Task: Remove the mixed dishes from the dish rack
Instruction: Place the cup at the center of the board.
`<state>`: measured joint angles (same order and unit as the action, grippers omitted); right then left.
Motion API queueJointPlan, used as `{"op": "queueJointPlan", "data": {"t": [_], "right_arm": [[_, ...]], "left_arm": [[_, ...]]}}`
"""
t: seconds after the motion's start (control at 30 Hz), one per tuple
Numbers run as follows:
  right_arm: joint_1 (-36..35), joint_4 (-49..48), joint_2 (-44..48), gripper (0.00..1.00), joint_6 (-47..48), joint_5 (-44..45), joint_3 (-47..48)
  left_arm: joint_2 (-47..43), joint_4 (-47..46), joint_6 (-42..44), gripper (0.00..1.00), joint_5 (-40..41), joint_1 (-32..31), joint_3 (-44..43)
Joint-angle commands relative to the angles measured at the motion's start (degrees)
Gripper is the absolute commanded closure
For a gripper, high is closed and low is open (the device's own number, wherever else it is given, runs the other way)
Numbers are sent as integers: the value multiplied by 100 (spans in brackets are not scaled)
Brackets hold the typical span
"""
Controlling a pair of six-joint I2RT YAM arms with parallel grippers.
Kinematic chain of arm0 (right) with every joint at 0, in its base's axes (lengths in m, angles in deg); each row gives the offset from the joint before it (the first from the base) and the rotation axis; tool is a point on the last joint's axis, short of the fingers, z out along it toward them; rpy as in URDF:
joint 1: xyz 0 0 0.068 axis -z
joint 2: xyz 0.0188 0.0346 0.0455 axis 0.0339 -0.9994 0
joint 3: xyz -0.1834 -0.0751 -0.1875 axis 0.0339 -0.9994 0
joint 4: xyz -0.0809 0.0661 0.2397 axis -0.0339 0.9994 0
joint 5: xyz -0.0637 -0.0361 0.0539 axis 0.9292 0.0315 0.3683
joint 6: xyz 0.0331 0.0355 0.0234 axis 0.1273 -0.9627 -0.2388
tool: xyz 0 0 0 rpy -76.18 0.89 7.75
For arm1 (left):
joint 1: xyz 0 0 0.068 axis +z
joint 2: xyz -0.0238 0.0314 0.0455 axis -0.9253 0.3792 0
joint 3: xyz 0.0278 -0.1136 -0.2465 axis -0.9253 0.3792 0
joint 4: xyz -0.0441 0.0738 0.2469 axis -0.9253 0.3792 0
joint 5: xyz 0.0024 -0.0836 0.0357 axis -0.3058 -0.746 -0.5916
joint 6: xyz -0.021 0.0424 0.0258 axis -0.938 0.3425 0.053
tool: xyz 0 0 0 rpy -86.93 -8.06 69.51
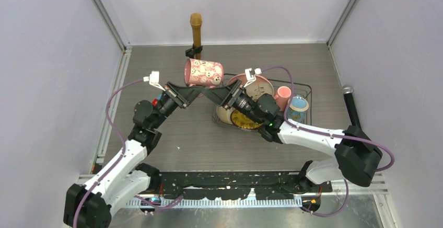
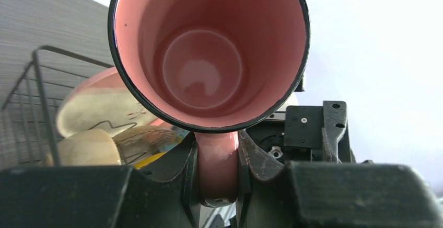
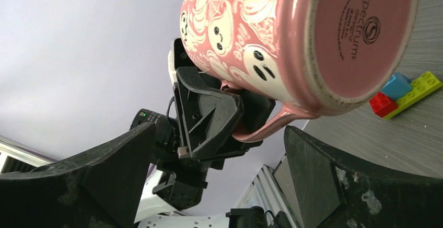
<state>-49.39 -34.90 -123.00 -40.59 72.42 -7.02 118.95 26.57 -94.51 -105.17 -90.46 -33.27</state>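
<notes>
My left gripper (image 1: 194, 90) is shut on the handle of a pink mug with white ghost figures (image 1: 203, 73) and holds it on its side in the air, left of the dish rack (image 1: 305, 89). In the left wrist view the handle (image 2: 217, 165) sits clamped between the fingers, with the mug's pink inside (image 2: 209, 50) facing the camera. My right gripper (image 1: 215, 96) is open and empty just below the mug (image 3: 292, 40). The rack holds a large pink-and-cream plate (image 1: 259, 85), a pink mug (image 1: 283, 97), another mug (image 1: 299, 107), a yellow patterned plate (image 1: 245, 120) and a cream bowl (image 1: 224, 114).
A brown microphone on a stand (image 1: 196, 29) is at the back, close behind the held mug. A black microphone (image 1: 350, 105) lies right of the rack. Colourful toy blocks (image 3: 402, 92) lie on the table by the left arm. Walls close in both sides.
</notes>
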Motion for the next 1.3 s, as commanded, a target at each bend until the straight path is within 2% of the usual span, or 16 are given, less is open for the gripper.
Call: {"op": "queueJointPlan", "data": {"t": [0.0,0.17,0.27,0.37,0.47,0.6,0.83,0.97,1.27], "right_arm": [[-26,415,332,1,515,-248,151],[-26,901,115,1,754,-965,348],[-34,996,-14,1,740,-1104,281],[-32,1306,13,1,805,-984,188],[-38,1614,200,1,1070,-716,162],[-35,2596,652,1,1622,-15,122],[-31,3168,1693,1,2297,907,-208],[-33,3558,2108,1,2452,1484,-330],[-35,4051,2695,1,2580,2161,-493]], "left_arm": [[-615,77,775,100,605,15,-388],[-1158,1305,1616,100,1032,15,-803],[-1394,1916,2093,100,1397,15,-967],[-1545,2665,2634,100,2005,15,-1180],[-1599,2874,2956,100,2417,15,-1115],[-1517,3261,3344,100,2874,15,-1046],[-1275,2747,3809,100,3343,15,-244],[-1050,1949,4194,100,3555,15,310],[5,1420,4371,100,3700,15,493]]}}
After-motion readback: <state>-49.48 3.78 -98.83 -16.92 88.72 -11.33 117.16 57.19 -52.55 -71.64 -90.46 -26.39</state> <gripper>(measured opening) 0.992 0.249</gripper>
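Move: The left gripper already holds the cup by its handle. The open patch of board it is bound for lies about 13 cm left, 5 cm ahead and 30 cm below. From this hand, the toy bricks are some 20 cm left and 16 cm ahead, the microphone stand 7 cm left and 23 cm ahead, and the dish rack's middle 22 cm right and 14 cm ahead, all lower. From the right hand, that patch is about 16 cm left, 6 cm ahead, 30 cm down. Keep the left fingers shut on the cup's handle and swing the cup left, nearly level at first, then mostly down towards the open board, some 19 cm lower in all, rolling the wrist about 50 degrees so its left side rises and swinging it counter-clockwise. Sink the empty, open right gripper clear of the cup, then draw it right, back over the rack. ##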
